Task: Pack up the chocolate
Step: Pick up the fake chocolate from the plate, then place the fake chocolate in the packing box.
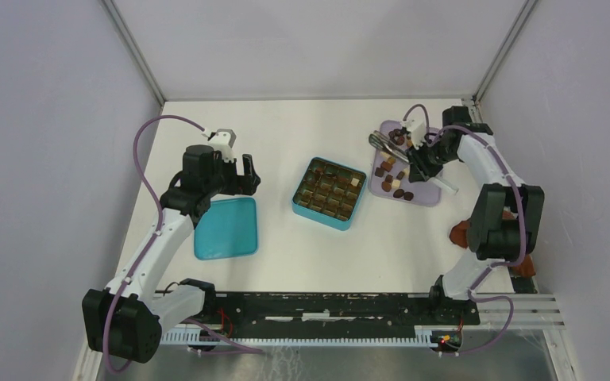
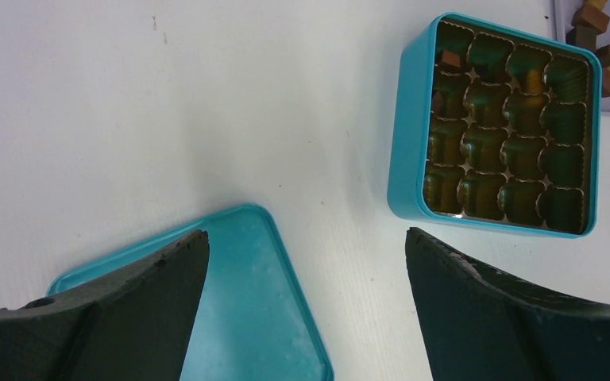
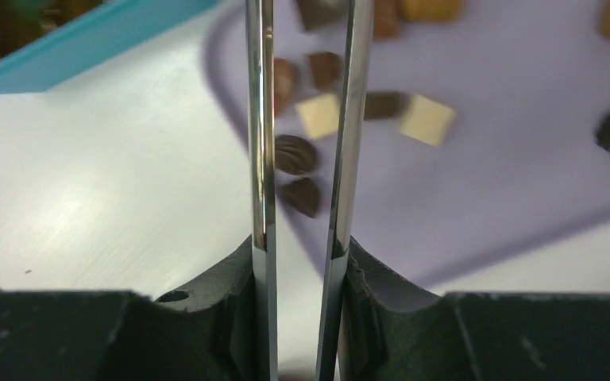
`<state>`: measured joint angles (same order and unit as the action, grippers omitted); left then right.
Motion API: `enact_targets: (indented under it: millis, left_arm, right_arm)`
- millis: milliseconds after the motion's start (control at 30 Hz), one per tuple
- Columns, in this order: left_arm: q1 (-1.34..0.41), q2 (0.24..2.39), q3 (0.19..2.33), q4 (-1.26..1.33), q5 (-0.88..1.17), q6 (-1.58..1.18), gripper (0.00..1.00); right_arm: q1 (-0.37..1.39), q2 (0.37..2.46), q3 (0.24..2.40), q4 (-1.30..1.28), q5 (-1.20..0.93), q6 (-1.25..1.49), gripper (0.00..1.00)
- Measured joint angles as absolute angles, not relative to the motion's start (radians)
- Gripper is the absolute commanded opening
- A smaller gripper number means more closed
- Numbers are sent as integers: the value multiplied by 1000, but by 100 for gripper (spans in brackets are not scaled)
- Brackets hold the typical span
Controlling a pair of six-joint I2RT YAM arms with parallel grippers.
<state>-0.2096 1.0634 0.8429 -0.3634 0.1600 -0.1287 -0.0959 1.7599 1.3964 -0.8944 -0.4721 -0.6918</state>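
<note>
Several chocolate pieces (image 1: pixel 389 181), dark, brown and cream, lie on a lavender tray (image 1: pixel 425 197) at the right. The open teal box (image 1: pixel 330 193) with a gold cell liner sits mid-table; a brown piece (image 2: pixel 449 59) rests in one corner cell. My right gripper (image 1: pixel 417 159) hovers over the tray, shut on metal tongs (image 3: pixel 260 119) whose two arms run up past chocolate pieces (image 3: pixel 295 155); the tong tips are out of the wrist view. My left gripper (image 2: pixel 306 246) stands open and empty above the teal lid (image 2: pixel 254 302), left of the box (image 2: pixel 409 135).
The teal lid (image 1: pixel 225 228) lies flat, inside up, at the left of the table. A reddish-brown cloth (image 1: pixel 461 234) lies by the right arm's lower link. White walls with metal corner posts enclose the table. The tray (image 3: pixel 484 182) edge curves under the tongs.
</note>
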Motion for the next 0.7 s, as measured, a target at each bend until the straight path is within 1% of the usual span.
enact_targets:
  millis: [167, 333, 700]
  left_arm:
    - [-210, 1053, 837, -360, 160, -129, 98]
    - [-210, 1044, 832, -357, 160, -129, 98]
    - [-210, 1044, 831, -357, 163, -129, 97]
  right_arm:
    - [69, 1639, 1313, -917, -566, -746, 0]
    - [225, 1612, 1289, -926, -573, -764, 0]
    - [334, 1669, 1280, -922, -411, -717, 3]
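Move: The chocolate box, where the chocolate in the tongs is being taken, has its middle about 27 cm left of the right hand, 8 cm back and 10 cm below. A pale piece already lies in the box, some 19 cm left of that hand and 5 cm back. The plate's middle is just 3 cm left, 2 cm ahead and 12 cm below. From the idle left hand, the box is roughly 24 cm to the right, 3 cm back and 17 cm below. The pale chocolate, already pinched in the tongs' tips, is carried off the plate's area to above the box: the right hand sweeps about 13 cm left and 7 cm back, rising 2 cm on the way. It turns some 25 degrees counter-clockwise, then eases down 3 cm at the end, still squeezing the tongs. ##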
